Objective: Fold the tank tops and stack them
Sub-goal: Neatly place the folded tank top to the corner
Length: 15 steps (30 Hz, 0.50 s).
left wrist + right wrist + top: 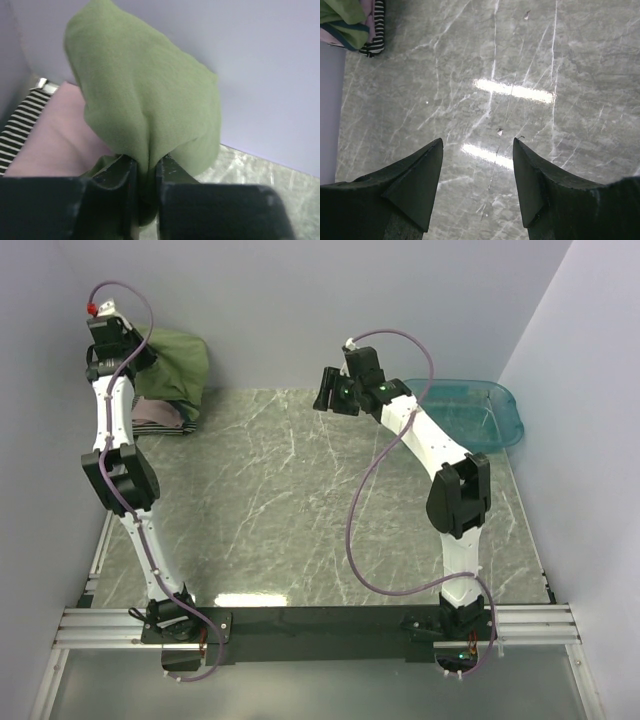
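Note:
The olive-green tank top [145, 100] hangs bunched from my left gripper [146, 167], which is shut on a fold of it. It is held at the far left corner [180, 365], just above the folded stack. In that stack a pink tank top [55, 140] lies on a black-white striped one [22, 125]. My left gripper [140, 352] is in front of the cloth in the top view. My right gripper [325, 395] hovers open over the middle back of the table, with only bare marble between its fingertips [477, 145]. The stack [350, 25] shows in the corner of the right wrist view.
A see-through teal plastic tub [480, 415] stands at the back right, behind the right arm. Walls close in on the left, back and right. The marble tabletop [300, 500] lies between the arms.

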Available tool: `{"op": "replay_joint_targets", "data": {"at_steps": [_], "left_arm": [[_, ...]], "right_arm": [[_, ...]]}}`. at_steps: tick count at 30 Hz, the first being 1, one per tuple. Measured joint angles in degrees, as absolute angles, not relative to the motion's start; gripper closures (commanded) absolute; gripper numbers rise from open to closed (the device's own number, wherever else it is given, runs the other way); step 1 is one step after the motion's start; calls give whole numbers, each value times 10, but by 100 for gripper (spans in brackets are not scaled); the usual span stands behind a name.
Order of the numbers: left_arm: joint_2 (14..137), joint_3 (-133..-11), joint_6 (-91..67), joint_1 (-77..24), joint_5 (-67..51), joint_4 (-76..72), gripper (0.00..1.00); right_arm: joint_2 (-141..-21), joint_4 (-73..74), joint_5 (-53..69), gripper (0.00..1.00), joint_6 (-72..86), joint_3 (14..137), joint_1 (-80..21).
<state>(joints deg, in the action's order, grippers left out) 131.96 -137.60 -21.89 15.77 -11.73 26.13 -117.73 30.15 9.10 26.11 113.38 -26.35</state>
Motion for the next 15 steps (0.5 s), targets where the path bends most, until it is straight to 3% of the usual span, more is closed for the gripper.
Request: {"op": "replay_joint_targets", "data": {"at_steps": [1,2,7,15], "left_arm": [[1320,-1366,-223,160,-112,251,65],[1320,-1349,-227,163,-104,239,61],[1330,-1288,-257,178,-32,211,45],[1332,-1263,-297,192,86,191,29]], "right_arm": [[-1181,302,91,35,261,1135,-264],[-1183,303,91,35,261,1135,-264],[-1186,312,91,35,259,1135,-267],[-1186,314,91,35,255,1135,-270]]}}
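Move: The left hand holds the folded tank top pinched at one edge, its bulk some 5 cm to the right, 4 cm ahead and 7 cm lower. The pink-and-striped stack in the far left corner has its middle about 5 cm ahead of this hand, 4 cm to its left and 22 cm below. From the idle right hand, that stack lies roughly 18 cm farther out, 45 cm to the left and 18 cm down. The left fingers spread from nearly shut to well open and let go of the folded tank top over the corner stack, while the hand slips about 10 cm left towards the side wall and sinks some 8 cm. As it goes, the wrist swings about 25 degrees counter-clockwise, so the open fingers end up pointing into the corner, and the descent levels off just before the end. ##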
